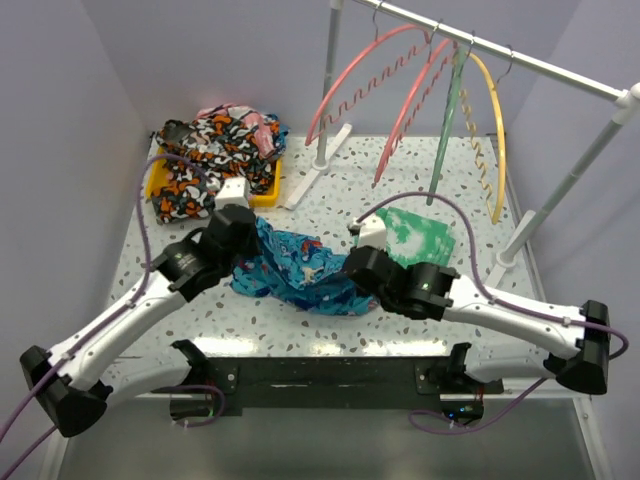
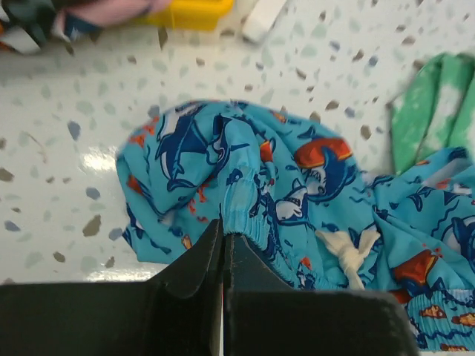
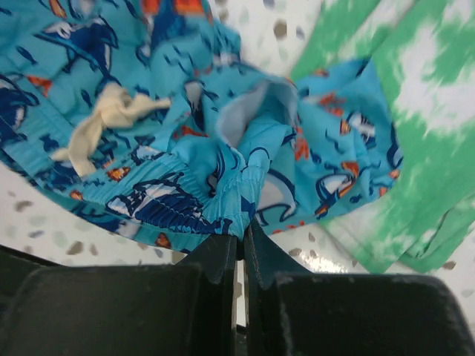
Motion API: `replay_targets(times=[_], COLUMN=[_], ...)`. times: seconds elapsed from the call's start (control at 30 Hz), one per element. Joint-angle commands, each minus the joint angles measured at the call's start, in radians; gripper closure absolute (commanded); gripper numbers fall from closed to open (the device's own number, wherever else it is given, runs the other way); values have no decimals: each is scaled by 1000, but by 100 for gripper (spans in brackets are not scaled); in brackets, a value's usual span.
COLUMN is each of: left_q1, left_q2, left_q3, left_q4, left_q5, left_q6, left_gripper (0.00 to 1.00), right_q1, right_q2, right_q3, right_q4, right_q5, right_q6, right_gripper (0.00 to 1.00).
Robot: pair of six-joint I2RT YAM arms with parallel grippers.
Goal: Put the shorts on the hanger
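Note:
The turquoise shark-print shorts (image 1: 300, 268) are held up over the speckled table between my two arms. My left gripper (image 2: 223, 231) is shut on the elastic waistband of the shorts (image 2: 282, 185) at their left side. My right gripper (image 3: 243, 226) is shut on a fold of the waistband of the shorts (image 3: 193, 148) at their right side. A white drawstring bow (image 2: 345, 248) shows near the middle, also in the right wrist view (image 3: 111, 119). Two salmon-pink hangers (image 1: 355, 85) hang on the rail (image 1: 520, 55) at the back.
A green hanger (image 1: 447, 130) and a yellow hanger (image 1: 492, 130) hang beside the pink ones. A green-and-white cloth (image 1: 420, 235) lies right of the shorts. A yellow tray (image 1: 165, 185) holds the orange-black-white garment (image 1: 215, 150) at the back left. The rack's white feet (image 1: 310, 175) stand on the table.

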Motion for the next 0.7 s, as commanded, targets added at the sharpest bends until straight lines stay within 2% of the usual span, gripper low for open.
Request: replay_targets(times=[0.0,0.07,0.13,0.2,0.23,0.3,0.33,0.4,0.5,0.67], left_q1=[40,48,51,52,52,59,59,60,59,57], left_q2=[9,28,37,40,45,54,52,37,2,57], left_q3=[-169,-215,-197,-160,-111,-64,-22,12,75,329], left_q4=[224,261,283,260,243,187,167,116,76,53], left_q5=[164,198,207,192,176,144,133,109,142,143], left_q6=[-115,-116,-95,-69,-44,-14,11,36,101,223], left_gripper=[100,100,98,87,77,63,50,38,1,0], right_q1=[-20,-40,-82,-125,-137,-163,-165,-166,-165,-165], right_q2=[32,57,89,106,117,121,121,115,101,86], right_q3=[-129,-182,-227,-254,-278,-294,-298,-301,-314,-340], right_q4=[182,222,277,331,348,383,389,396,406,443], right_q5=[-69,-99,-130,-188,-205,-242,-244,-245,-247,-271], right_q6=[174,179,182,184,185,185,184,176,164,148], right_gripper=[100,100,100,100,100,100,100,100,100,100])
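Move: I already hold the shorts' waistband in both hands. The middle of the shorts lies about 12 cm right of my left hand, 4 cm back and 16 cm below; from my right hand it is some 14 cm left, 3 cm forward and 13 cm below. The green cloth is about 14 cm right of my right hand and 11 cm farther out. The yellow bin sits 25 cm ahead of my left hand and 13 cm left. I lower the shorts onto the table with both hands. My left sinks about 9 cm, opens wide to let go of its side of the waistband, then rises some 15 cm clear, ending slightly forward and right. My right keeps its pinch, sinks about 12 cm, its fingers tipping 15 degrees further down, and holds there. ##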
